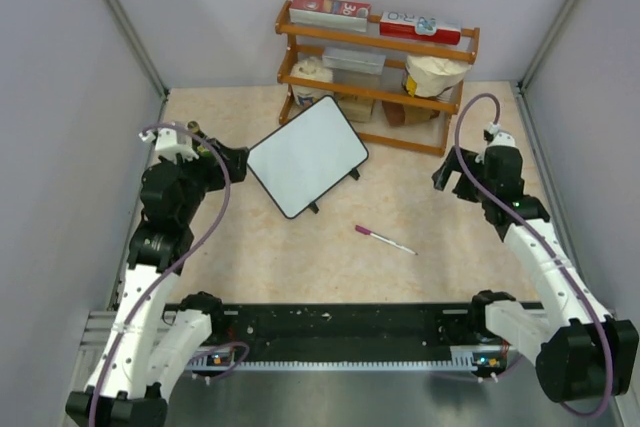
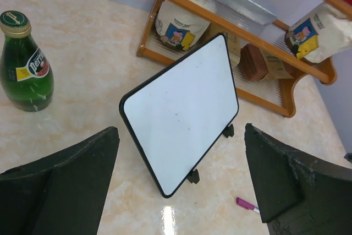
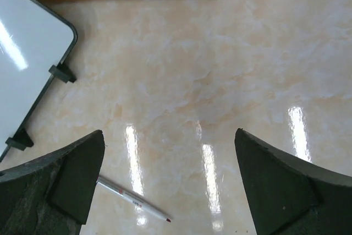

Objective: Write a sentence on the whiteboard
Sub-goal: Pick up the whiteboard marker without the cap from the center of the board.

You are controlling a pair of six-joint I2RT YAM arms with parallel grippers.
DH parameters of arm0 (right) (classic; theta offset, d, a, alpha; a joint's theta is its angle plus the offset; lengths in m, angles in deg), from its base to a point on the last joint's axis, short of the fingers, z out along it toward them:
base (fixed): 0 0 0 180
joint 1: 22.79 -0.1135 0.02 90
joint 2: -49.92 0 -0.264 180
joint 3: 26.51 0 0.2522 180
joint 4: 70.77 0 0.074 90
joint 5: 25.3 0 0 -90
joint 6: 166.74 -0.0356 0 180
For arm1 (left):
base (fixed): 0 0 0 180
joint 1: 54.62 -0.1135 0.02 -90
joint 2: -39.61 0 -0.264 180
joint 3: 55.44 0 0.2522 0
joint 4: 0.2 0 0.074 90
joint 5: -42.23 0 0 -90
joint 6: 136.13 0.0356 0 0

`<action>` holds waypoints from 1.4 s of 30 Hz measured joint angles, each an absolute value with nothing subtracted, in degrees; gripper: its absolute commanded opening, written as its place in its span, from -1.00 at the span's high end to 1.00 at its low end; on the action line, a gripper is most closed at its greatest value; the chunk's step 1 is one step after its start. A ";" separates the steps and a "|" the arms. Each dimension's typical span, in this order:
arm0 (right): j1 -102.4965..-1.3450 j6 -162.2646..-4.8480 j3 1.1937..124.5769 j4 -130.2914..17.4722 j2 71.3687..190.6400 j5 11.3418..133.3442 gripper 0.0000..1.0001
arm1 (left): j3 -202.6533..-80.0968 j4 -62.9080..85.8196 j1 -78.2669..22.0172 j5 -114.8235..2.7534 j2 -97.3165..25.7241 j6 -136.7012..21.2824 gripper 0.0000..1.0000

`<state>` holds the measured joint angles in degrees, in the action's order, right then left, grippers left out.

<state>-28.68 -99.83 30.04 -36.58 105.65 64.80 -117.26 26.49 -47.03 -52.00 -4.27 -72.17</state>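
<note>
The whiteboard (image 1: 308,155) stands tilted on its little black feet at the table's centre-left, one corner pointing toward me. Its face is blank, with no sentence on it; the left wrist view shows only faint specks on the whiteboard (image 2: 181,108). A white marker with a purple cap (image 1: 385,240) lies flat on the table, in front and to the right of the board. My left gripper (image 1: 236,163) hovers just left of the board, open and empty. My right gripper (image 1: 450,175) hangs open over bare table, right of the marker (image 3: 132,197). The board's edge (image 3: 27,64) shows at the upper left of the right wrist view.
A wooden rack (image 1: 380,57) with bags and boxes stands at the back behind the board. A green glass bottle (image 2: 25,64) stands at the back left near my left arm. Grey walls close in both sides.
</note>
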 measured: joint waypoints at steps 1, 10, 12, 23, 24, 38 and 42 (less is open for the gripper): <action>-28.95 -99.40 30.15 -35.95 105.98 65.70 -0.98 | -116.27 26.38 -47.03 -52.00 -2.10 -72.48 -0.97; -46.26 -94.19 36.62 -29.61 112.73 67.95 -0.96 | -112.65 22.23 -47.05 -57.71 4.67 -71.36 -0.97; -52.53 -93.06 38.15 -28.91 116.51 65.85 -0.92 | -112.87 22.38 -47.05 -58.84 2.90 -71.06 -0.98; -67.35 -91.72 38.71 -25.41 134.32 60.23 -0.49 | -114.77 26.77 -47.05 -65.90 -9.86 -71.76 -0.97; -67.85 -91.72 38.71 -25.39 135.20 59.62 -0.47 | -114.70 26.90 -47.05 -66.49 -10.02 -71.78 -0.97; -70.30 -90.24 45.86 -25.06 147.64 55.27 0.55 | -112.56 27.32 -47.03 -73.88 -8.99 -70.45 -0.97; -70.41 -90.09 47.26 -26.11 149.27 55.36 1.00 | -112.56 27.32 -47.03 -74.78 -7.52 -69.35 -0.97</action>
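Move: The marker lies flat on the table, its middle about 16 cm to the right hand's left, 8 cm back and 15 cm below; the purple cap is its left, farther-out end. From that hand, the whiteboard's middle is some 32 cm left, 12 cm ahead and 14 cm lower, and the shelf's middle roughly 28 cm ahead, 17 cm left and about level. From the left hand, the marker is about 30 cm right, 8 cm back and 28 cm down. The right fingers end up pinching the marker's barrel just below the purple cap, after a sweep about 19 cm left and 15 cm down, drawing back some 10 cm before edging forward-left by 3 cm or so at table height. The hand turns counter-clockwise and tips steeply down, closing mainly at the end; the empty, open left hand shifts about 6 cm right and 5 cm down, turning clockwise. ##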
